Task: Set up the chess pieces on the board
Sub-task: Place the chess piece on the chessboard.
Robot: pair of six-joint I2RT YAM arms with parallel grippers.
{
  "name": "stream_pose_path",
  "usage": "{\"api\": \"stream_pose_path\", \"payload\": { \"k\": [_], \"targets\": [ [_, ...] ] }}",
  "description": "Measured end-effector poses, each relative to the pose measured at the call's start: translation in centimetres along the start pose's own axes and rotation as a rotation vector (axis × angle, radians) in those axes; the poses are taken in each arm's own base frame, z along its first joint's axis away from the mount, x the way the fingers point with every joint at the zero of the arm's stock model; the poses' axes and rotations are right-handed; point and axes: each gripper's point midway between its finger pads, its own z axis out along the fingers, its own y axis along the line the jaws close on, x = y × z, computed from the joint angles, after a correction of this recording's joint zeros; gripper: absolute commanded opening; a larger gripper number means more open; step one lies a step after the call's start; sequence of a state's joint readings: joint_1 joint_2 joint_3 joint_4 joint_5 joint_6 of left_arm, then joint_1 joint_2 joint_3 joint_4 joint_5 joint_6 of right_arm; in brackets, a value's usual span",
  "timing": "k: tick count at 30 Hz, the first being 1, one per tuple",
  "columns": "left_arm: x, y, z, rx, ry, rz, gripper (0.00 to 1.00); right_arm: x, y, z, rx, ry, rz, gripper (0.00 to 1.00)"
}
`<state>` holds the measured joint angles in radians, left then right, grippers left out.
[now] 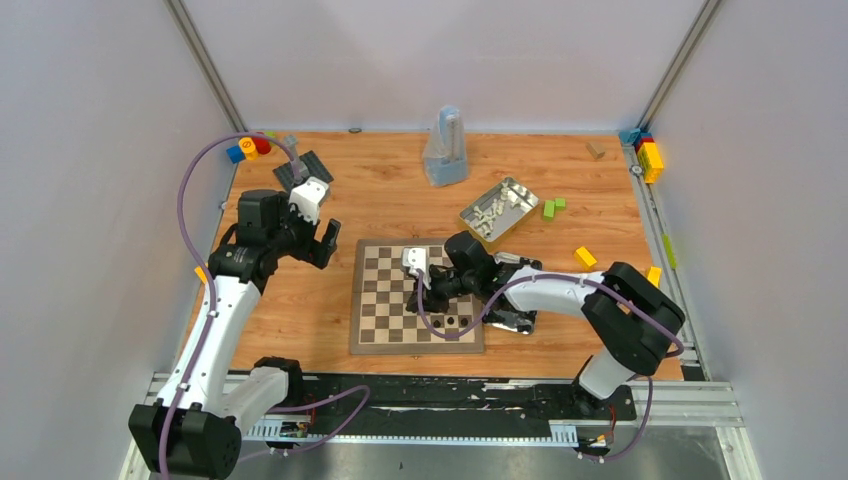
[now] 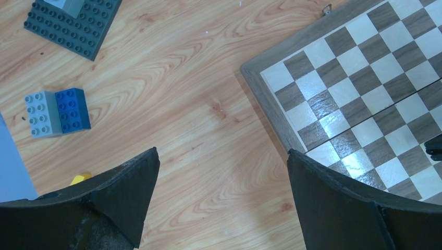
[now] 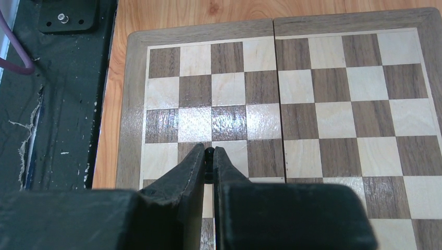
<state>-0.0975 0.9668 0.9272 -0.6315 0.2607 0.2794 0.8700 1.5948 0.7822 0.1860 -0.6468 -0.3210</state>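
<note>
The board (image 1: pixel 380 300) lies flat in the middle of the table, also seen in the left wrist view (image 2: pixel 359 78) and the right wrist view (image 3: pixel 333 104). My right gripper (image 1: pixel 422 303) (image 3: pixel 209 152) hangs over the board's near half, shut on a small black chess piece (image 3: pixel 209 156) pinched between its tips. Three dark pieces (image 1: pixel 457 321) stand on the board's near rows. Pale pieces lie in a metal tin (image 1: pixel 497 208) at the back right. My left gripper (image 1: pixel 325 240) (image 2: pixel 223 156) is open over bare wood, just left of the board, holding nothing.
A dark grey studded plate (image 1: pixel 303 170) (image 2: pixel 70 23) and coloured blocks (image 1: pixel 248 148) sit at the back left. A grey-and-blue block pair (image 2: pixel 57 112) lies near my left gripper. A clear bag (image 1: pixel 445 148), green blocks (image 1: pixel 553 208) and yellow blocks (image 1: pixel 585 257) are behind and right.
</note>
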Motion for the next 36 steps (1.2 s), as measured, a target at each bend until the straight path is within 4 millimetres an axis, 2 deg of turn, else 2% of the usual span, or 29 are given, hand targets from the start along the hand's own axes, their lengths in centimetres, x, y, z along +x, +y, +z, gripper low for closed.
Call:
{"api": "stream_pose_path", "payload": {
  "k": [18, 36],
  "targets": [
    [0.3, 0.1, 0.4, 0.004, 0.015, 0.004, 1.0, 1.1, 0.2, 0.8, -0.028, -0.03, -0.044, 0.16],
    [0.6, -0.9, 0.7, 0.058, 0.011, 0.013, 1.0, 1.7, -1.0, -0.1, 0.004, -0.032, -0.025, 0.34]
  ]
}}
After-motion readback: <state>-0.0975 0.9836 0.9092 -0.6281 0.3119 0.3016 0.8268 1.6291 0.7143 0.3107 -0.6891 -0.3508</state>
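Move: The black chess piece, already pinched in the right fingers, is to stand just below: the spot on the chessboard, fourth file from the left, lies straight under the right hand, about 3 cm down. Three black pieces stand on the board some 5, 8 and 11 cm to the right of that hand, each about 2 cm back and 3 cm lower. From the left hand the spot is roughly 19 cm right, 10 cm back and 15 cm down. The black chess piece is lowered about 1.5 cm onto the board by the right hand, almost straight down, while the shut fingers start to open slowly to around a third of their range and let go of it. With the wrist nearly still, the right hand then backs off about 1 cm to the right and a little forward, clear of the piece. ##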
